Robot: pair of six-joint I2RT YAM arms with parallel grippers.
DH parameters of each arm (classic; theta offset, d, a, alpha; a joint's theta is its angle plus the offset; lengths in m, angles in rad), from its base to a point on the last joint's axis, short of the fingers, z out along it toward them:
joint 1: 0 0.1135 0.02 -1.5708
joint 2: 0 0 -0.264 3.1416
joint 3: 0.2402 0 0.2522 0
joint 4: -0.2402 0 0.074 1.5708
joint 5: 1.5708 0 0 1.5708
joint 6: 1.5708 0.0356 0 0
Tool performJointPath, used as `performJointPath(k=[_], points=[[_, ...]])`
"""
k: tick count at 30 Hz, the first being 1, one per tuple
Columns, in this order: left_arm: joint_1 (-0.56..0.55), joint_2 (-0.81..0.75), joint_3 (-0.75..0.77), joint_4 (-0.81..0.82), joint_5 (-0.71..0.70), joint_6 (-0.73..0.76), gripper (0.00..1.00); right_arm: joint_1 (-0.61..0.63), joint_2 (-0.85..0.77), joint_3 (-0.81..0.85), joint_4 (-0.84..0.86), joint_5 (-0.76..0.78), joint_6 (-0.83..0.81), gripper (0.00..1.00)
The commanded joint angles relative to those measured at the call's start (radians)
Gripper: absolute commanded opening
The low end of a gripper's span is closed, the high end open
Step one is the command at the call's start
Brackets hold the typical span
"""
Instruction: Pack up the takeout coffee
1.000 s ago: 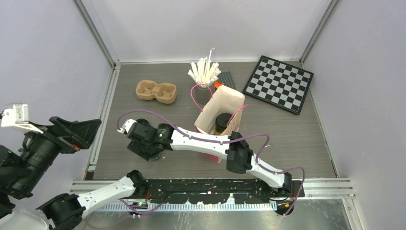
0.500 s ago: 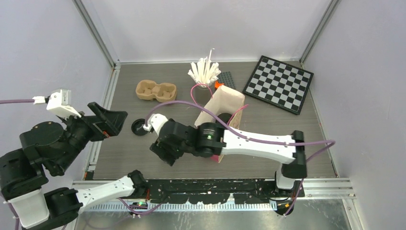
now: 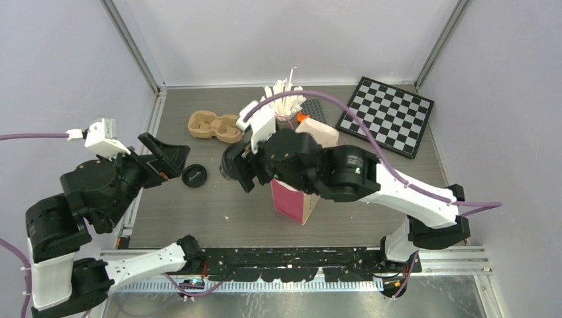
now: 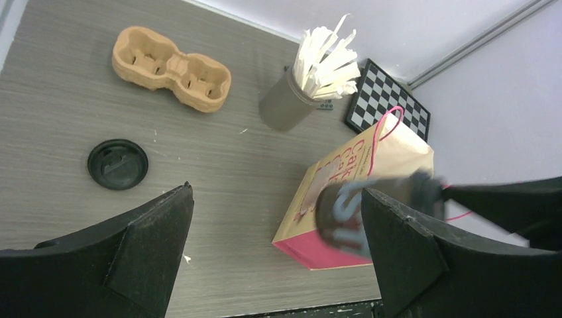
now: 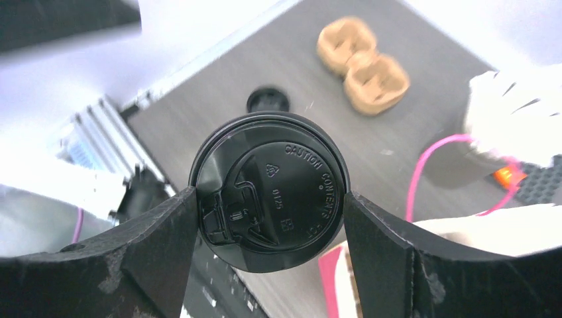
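Note:
My right gripper (image 3: 236, 165) is shut on a small dark takeout coffee cup (image 3: 230, 164) with a round black lid (image 5: 270, 192). It holds the cup in the air, just left of the tan and pink paper bag (image 3: 296, 201). The cup shows blurred in the left wrist view (image 4: 348, 212), in front of the bag (image 4: 397, 152). The second cup is hidden; the right arm covers the bag's mouth. My left gripper (image 3: 162, 159) is open and empty, raised over the table's left edge.
A loose black lid (image 3: 194, 175) lies flat on the table left of the bag. The tan pulp two-cup tray (image 3: 213, 126) sits at the back left. A grey cup of white sticks (image 3: 283, 103) stands behind the bag. A checkerboard (image 3: 386, 116) lies at the back right.
My right gripper rose from the front left of the table with the cup and swung back toward the bag. The left arm moved in and down. The loose lid came into view.

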Motion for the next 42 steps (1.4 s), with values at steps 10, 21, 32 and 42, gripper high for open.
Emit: performJointPath(k=[10,21,32,42], points=[[-0.003,0.080,-0.089,0.136,0.154,-0.119,0.97,-0.248,0.076,0.359,-0.002,0.129,-0.209,0.76],[-0.003,0.184,-0.397,0.419,0.500,-0.518,0.73,-0.397,0.026,0.310,-0.045,0.273,-0.209,0.76],[-0.005,0.212,-0.502,0.407,0.596,-0.630,0.62,-0.398,-0.115,0.144,-0.040,0.325,-0.148,0.76],[-0.005,0.318,-0.454,0.381,0.603,-0.558,0.54,-0.397,-0.185,0.101,-0.090,0.311,-0.121,0.76]])
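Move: The open bag, with one lidded cup already inside, stands about 14 cm ahead of the right hand and its held cup, 16 cm to the right and 28 below. From the right hand, the straw cup is some 36 cm ahead and 10 to the right, and the loose lid 20 ahead and 18 to the left. From the left hand, the bag lies around 12 cm ahead, 31 to the right and 32 below; the loose lid is about 19 ahead and 2 to the left. Keep the lidded cup gripped in the right hand and swing it right about 19 cm and forward, rising some 9 cm and turning about 35 degrees clockwise, to carry it high over the bag. Meanwhile bring the left gripper about 21 cm right and then down as well, tipping the fingers down and closing them to about half, up to the bag's near left rim corner. ##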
